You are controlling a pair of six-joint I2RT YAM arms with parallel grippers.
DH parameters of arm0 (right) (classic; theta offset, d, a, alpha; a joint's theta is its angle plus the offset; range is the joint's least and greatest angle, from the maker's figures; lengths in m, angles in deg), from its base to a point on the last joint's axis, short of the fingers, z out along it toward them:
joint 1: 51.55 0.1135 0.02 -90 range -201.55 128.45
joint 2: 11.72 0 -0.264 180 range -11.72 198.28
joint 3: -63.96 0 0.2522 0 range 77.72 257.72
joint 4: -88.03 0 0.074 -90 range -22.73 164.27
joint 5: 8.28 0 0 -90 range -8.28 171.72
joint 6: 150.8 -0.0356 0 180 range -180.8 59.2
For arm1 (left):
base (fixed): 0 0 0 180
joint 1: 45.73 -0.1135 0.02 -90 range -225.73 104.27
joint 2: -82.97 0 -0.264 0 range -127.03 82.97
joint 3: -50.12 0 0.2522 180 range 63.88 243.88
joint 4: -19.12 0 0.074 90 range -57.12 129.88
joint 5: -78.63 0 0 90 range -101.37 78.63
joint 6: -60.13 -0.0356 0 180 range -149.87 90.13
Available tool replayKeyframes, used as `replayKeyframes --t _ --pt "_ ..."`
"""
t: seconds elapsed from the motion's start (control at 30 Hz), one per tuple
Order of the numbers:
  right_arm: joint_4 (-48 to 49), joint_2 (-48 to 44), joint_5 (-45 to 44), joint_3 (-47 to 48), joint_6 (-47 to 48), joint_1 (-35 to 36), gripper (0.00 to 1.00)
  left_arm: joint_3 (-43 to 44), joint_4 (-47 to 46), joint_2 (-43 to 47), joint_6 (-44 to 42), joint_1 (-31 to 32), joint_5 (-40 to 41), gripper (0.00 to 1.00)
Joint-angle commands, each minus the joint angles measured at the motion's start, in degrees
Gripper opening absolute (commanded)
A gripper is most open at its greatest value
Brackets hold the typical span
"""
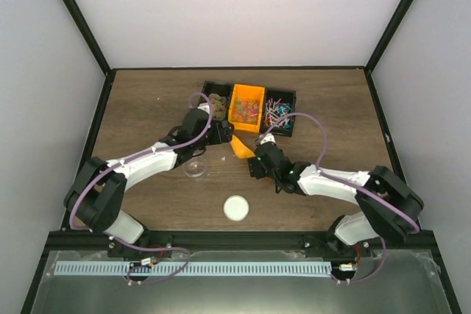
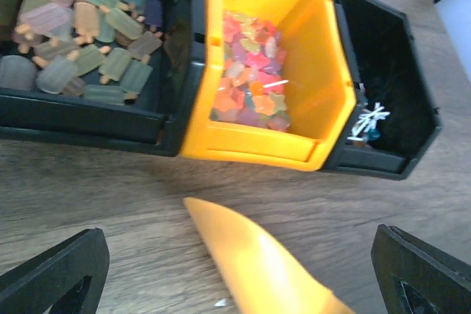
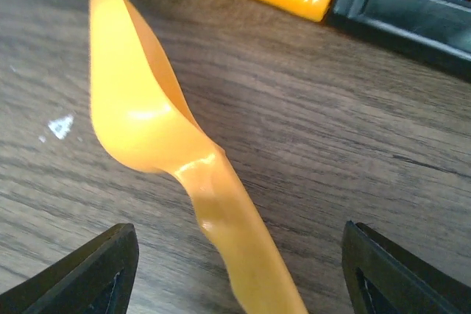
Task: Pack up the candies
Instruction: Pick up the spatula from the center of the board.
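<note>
The candies fill three bins at the back. Brownish-green gummies (image 2: 81,27) lie in the left black bin (image 1: 215,101). Red, orange and yellow gummies (image 2: 250,71) are in the orange bin (image 1: 246,104). Small lollipops sit in the right black bin (image 1: 280,112). An orange scoop (image 1: 241,146) lies on the table in front of the bins. My left gripper (image 2: 239,277) is open, its fingers wide on either side of the scoop's bowl (image 2: 257,262). My right gripper (image 3: 243,273) is open around the scoop's handle (image 3: 235,233), with a gap on each side.
A small clear round container (image 1: 196,168) stands on the wooden table just below my left arm. A white round lid (image 1: 236,208) lies near the front edge. Tiny white crumbs (image 3: 60,127) lie beside the scoop. White walls enclose the table.
</note>
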Motion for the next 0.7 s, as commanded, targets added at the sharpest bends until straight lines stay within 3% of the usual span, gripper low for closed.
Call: replayKeyframes --t 0.0,0.13,0.23,0.37,0.5,0.6,0.67 --pt "1.9 6.2 -1.7 2.4 10.4 -0.3 0.77 1.7 1.5 -3.0 3.3 -0.4 -5.5 1.00" --pt "2.8 11.0 2.0 4.7 14.1 -0.6 0.71 1.3 0.0 -5.8 4.1 -0.5 -8.5 1.00" --pt "2.0 13.2 1.9 5.5 13.3 -0.6 0.47 0.4 -0.2 -5.6 3.6 -0.5 -7.4 1.00" --pt "1.4 12.7 1.4 5.3 12.3 -0.2 0.36 0.8 0.7 -4.7 3.3 -1.2 -6.7 1.00" --pt "-2.7 13.4 -3.7 8.0 10.9 3.0 0.24 1.1 -0.3 -4.1 4.3 -2.3 -9.5 1.00" --pt "-7.6 16.2 -11.4 11.5 8.6 6.3 0.06 1.8 -0.5 -3.5 4.3 -2.4 -10.3 1.00" --pt "-10.9 18.3 -16.3 14.0 6.8 8.2 0.04 2.5 -0.2 -3.1 4.4 -2.5 -10.2 1.00"
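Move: The orange spatula's middle lies some 2 cm ahead of my open right hand, about 3 cm to its left and 6 cm below; the handle passes almost beneath my fingers. The orange candy box is about 15 cm ahead and 2 cm left of my right hand, the black lollipop box about 14 cm ahead and 7 cm right. From my left hand the spatula lies roughly 4 cm back, 5 cm right and 10 cm down. I drop my right hand about 5 cm straight down over the spatula's handle, rolling it some 20 degrees so its left side dips and it swings a little counter-clockwise, and pinch the handle between the closing fingers. Then I ease about 2 cm left and 1 cm up with it. My left hand, empty and wide open, sinks about 4 cm, tips down slightly and creeps back up a little. ##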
